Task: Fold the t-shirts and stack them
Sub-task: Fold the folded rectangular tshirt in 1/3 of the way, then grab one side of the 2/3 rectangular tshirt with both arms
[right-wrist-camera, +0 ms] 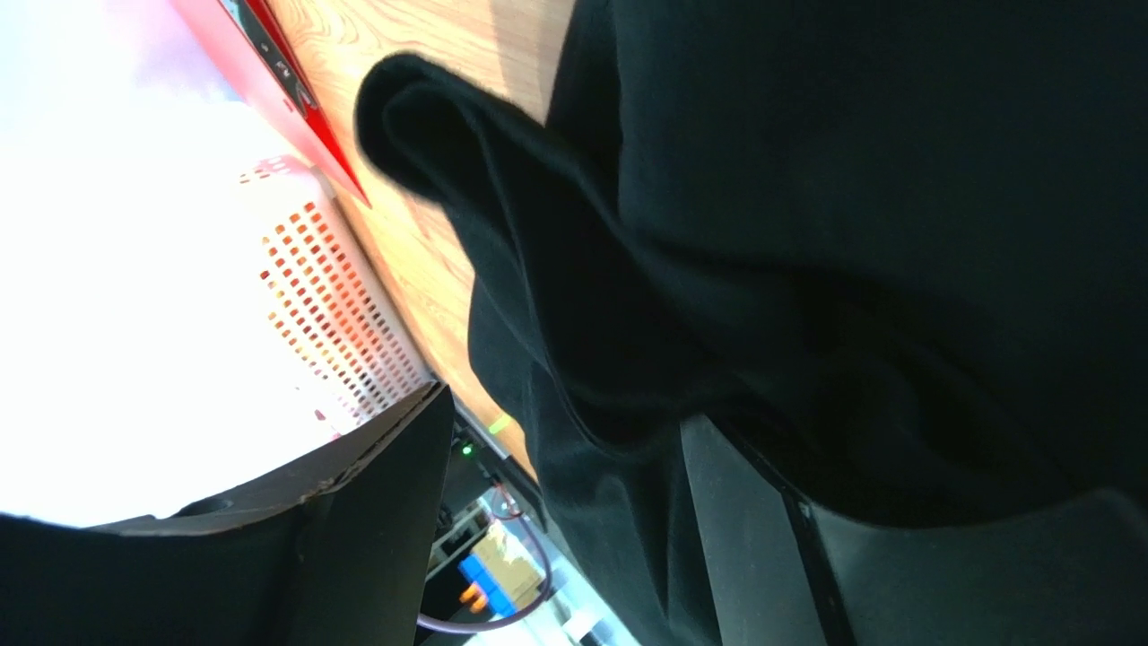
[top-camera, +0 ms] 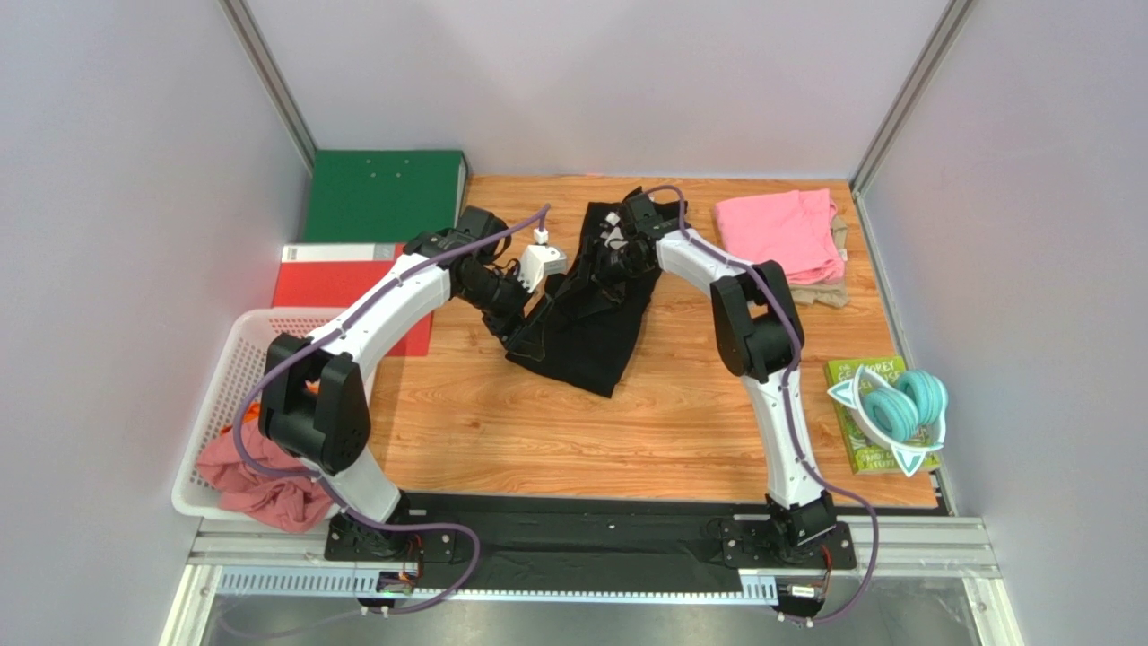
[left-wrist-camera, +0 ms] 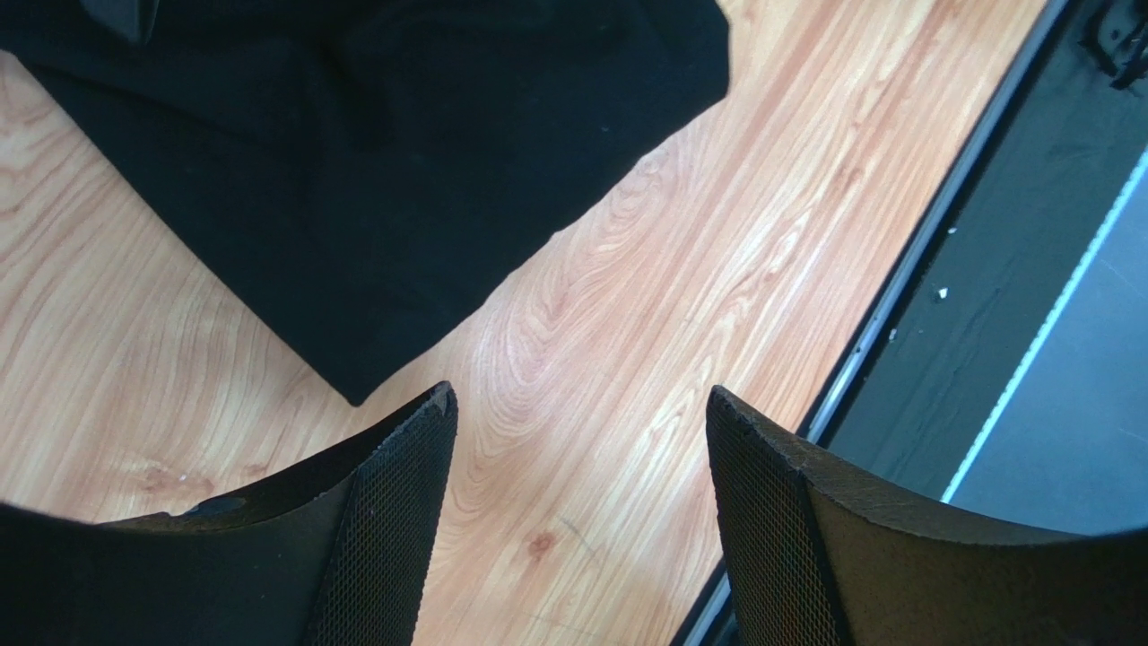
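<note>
A large black t-shirt (top-camera: 593, 330) lies crumpled on the wooden table, a fold near its middle raised at my right gripper (top-camera: 609, 260). In the right wrist view the black t-shirt (right-wrist-camera: 836, 242) drapes over one finger and hangs between the open jaws (right-wrist-camera: 566, 411), with a gap to the other finger. My left gripper (top-camera: 519, 314) hovers at the shirt's left edge. Its jaws (left-wrist-camera: 580, 417) are open over bare wood, with the black shirt (left-wrist-camera: 377, 162) just beyond them. A folded pink shirt (top-camera: 779, 229) lies on a beige one (top-camera: 825, 291) at the back right.
A white basket (top-camera: 243, 364) at the left holds a dusty-rose shirt (top-camera: 263, 485) and a bit of orange cloth (top-camera: 313, 386). Green binder (top-camera: 384, 195) and red binder (top-camera: 334, 276) lie at the back left. Teal headphones (top-camera: 900, 404) rest on a green booklet at the right.
</note>
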Motion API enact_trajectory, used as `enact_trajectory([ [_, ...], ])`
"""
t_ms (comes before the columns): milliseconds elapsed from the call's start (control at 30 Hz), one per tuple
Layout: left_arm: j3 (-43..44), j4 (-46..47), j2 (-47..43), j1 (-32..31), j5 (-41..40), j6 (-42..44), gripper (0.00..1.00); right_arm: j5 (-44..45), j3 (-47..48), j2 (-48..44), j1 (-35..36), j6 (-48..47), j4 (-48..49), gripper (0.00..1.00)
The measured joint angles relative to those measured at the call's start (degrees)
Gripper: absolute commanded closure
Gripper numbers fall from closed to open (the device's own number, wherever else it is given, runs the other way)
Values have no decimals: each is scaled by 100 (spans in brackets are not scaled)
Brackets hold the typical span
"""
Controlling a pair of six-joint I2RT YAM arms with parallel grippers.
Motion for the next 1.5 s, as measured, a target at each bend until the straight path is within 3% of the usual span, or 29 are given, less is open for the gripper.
enact_trajectory([
  [100, 13, 39, 199, 17, -157, -13, 27, 280, -313, -424, -85, -164, -149, 27],
  [367, 396, -61, 1156, 374, -511, -155, 29, 1482, -3239, -3733, -297, -367, -72, 27],
  [500, 400, -155, 1375, 415, -608, -162, 29, 1617, -4631, -4712, -133, -105, 378, 28],
  [700, 529, -249, 1641, 411, -612, -197, 29, 1613, -5807, -4269, 245, 382, 960, 28],
  [1200, 577, -236, 2166, 411, -782, -313, 29, 1353, -5480, -3560, 461, 876, 2096, 29],
  [1500, 684, -229, 2273, 411, -782, -413, 30, 1165, -6111, -3552, 695, 1768, 3480, 34],
])
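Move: Off behind the right hand, the t-shirt's near right corner lies about 17 cm back, 4 cm to its right and 3 cm lower; the shirt's near left corner is some 11 cm back and 11 cm to its left, and the pink shirt 11 cm ahead and 29 cm to the right. The left hand hangs about 12 cm above that near left corner, which is 3 cm ahead and 3 cm left; the red box is 13 cm ahead and 23 cm left. Lifting clear of the t-shirt's fold, the right hand arcs out to the right and up about 8 cm, sweeps back roughly 18 cm while dropping to the table beside the near right corner, then eases left some 6 cm with its lower finger going in under the edge. The left hand sinks about 11 cm over the near left corner, a little forward and left, its fingers tilting steeper. Both stay open. ##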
